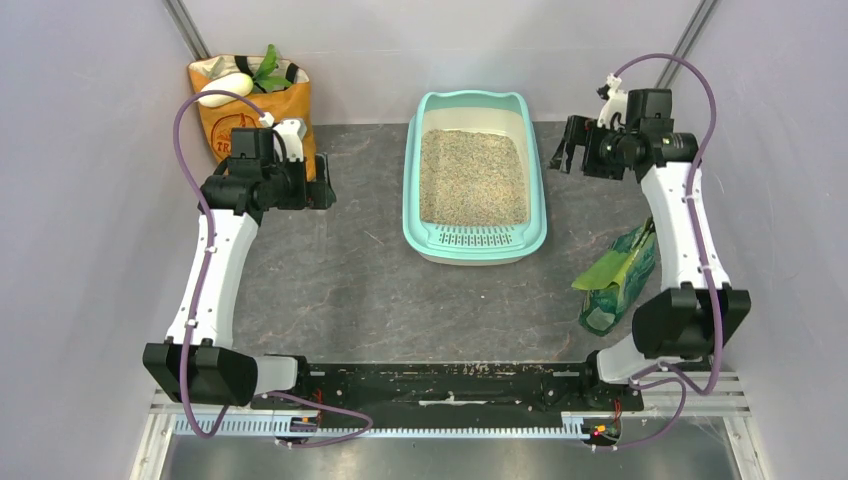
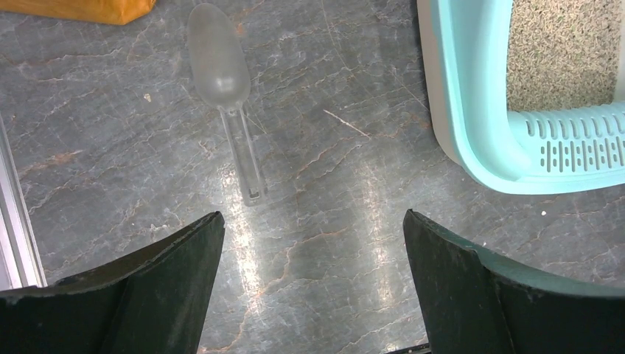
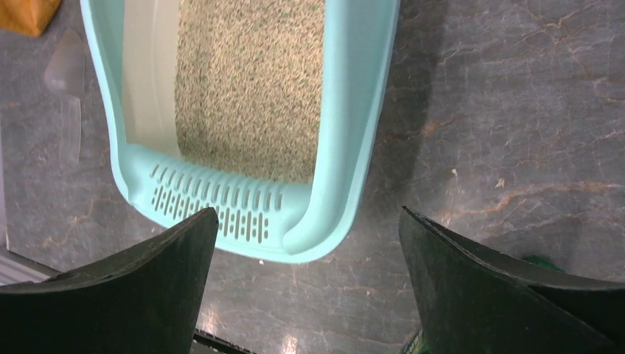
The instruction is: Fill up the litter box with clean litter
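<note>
The mint-teal litter box (image 1: 413,205) stands at the middle back of the table, its slotted grate step toward the arms. Beige speckled clean litter (image 1: 472,178) covers its floor. My left gripper (image 1: 325,188) hangs open to the left of the box, above bare table, with nothing between its fingers. My right gripper (image 1: 563,148) hangs open just right of the box's far end, also empty. In the left wrist view the box's corner (image 2: 472,110) and litter (image 2: 560,51) lie at the upper right of the open gripper (image 2: 313,221). In the right wrist view the box (image 3: 354,110) and its litter (image 3: 250,81) lie ahead of the open gripper (image 3: 309,217).
A clear plastic scoop (image 2: 221,74) lies on the table left of the box, also showing as the scoop (image 3: 65,81) at the right wrist view's left edge. An orange paper bag (image 1: 250,105) stands at the back left. A green printed bag (image 1: 620,275) lies by the right arm.
</note>
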### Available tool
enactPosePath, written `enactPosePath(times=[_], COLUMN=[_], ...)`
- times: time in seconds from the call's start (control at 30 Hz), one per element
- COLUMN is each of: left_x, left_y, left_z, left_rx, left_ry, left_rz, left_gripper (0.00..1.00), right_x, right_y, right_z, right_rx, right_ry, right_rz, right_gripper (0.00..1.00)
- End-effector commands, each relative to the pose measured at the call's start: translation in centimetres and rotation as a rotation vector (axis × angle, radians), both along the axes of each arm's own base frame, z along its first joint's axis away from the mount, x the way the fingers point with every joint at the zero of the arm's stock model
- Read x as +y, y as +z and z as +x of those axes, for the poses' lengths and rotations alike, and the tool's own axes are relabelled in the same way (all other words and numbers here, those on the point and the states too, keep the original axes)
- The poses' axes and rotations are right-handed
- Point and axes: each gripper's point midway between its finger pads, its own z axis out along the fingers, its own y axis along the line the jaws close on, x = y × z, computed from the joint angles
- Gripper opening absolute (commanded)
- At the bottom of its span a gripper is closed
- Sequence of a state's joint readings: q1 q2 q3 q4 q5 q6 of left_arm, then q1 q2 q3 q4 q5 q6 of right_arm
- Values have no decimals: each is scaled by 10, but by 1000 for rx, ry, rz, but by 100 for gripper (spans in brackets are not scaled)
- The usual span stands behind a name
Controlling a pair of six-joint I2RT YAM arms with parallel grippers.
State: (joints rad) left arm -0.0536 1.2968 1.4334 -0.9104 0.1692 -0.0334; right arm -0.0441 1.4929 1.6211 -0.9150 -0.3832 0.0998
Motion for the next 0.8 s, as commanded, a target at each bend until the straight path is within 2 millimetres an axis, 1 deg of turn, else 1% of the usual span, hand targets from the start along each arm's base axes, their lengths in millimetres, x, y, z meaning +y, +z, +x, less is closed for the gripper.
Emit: enactPosePath(times=[0.0,0.03,0.1,0.27,0.3,0.4,0.43,0.5,0.57,0.67,0.7,0.77], left_x=[-11,-13,-15,-18,-20,-26,-28,-34,-36,-39,-38,-38], left_y=[27,25,21,16,16,15,14,12,9,8,7,6], left_z=[0,-2,-3,-2,-2,-1,-1,-2,-2,-3,-3,-3], left_rx=[-76,-65,-46,-24,-22,-8,-2,8,17,27,31,35], left_ry=[-50,-61,-74,-85,-91,-109,-119,-144,-161,-178,-181,-182], left_rz=[-45,-52,-61,-73,-79,-108,-118,-138,-148,-153,-150,-145], left_gripper=[97,97,97,97,97,97,97,97,97,97,97,97], right_x=[-19,-24,-35,-58,-65,-83,-85,-86,-82,-80,-81,-81], right_y=[7,6,-4,-32,-39,-57,-65,-76,-89,-109,-117,-135], right_z=[36,44,61,96,103,123,129,139,147,157,160,165], right_rx=[2,3,22,54,56,72,89,112,147,180,197,231], right_ry=[-86,-91,-106,-164,-184,-237,-240,-233,-215,-213,-220,-240], right_rz=[51,62,79,86,84,93,126,217,309,359,375,397], right_gripper=[99,99,99,100,93,78,70,53,34,7,0,0])
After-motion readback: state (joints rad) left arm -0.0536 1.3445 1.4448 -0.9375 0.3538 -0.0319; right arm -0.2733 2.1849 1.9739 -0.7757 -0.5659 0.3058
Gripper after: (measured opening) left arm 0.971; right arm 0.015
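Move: The right hand is open and empty, high beside the near right corner of the litter box; the box's middle lies about 10 cm ahead of it, 16 cm to its left and 16 cm below. The green bag lies some 11 cm back and 12 cm to its right. From the left hand the litter box is about 15 cm ahead and 27 cm to the right, and the clear scoop is roughly 14 cm ahead and 4 cm to the left, some 20 cm lower. Forward and down, bearing out to the right, the right hand sweeps about 20 cm to hang low outside the litter box's right side. Its fingers go from wide open to fully shut on nothing in the second half, while the wrist tips further down, turns clockwise and rolls left side up, some 15 degrees each. The left hand, still open, eases about 3 cm right towards the box. ##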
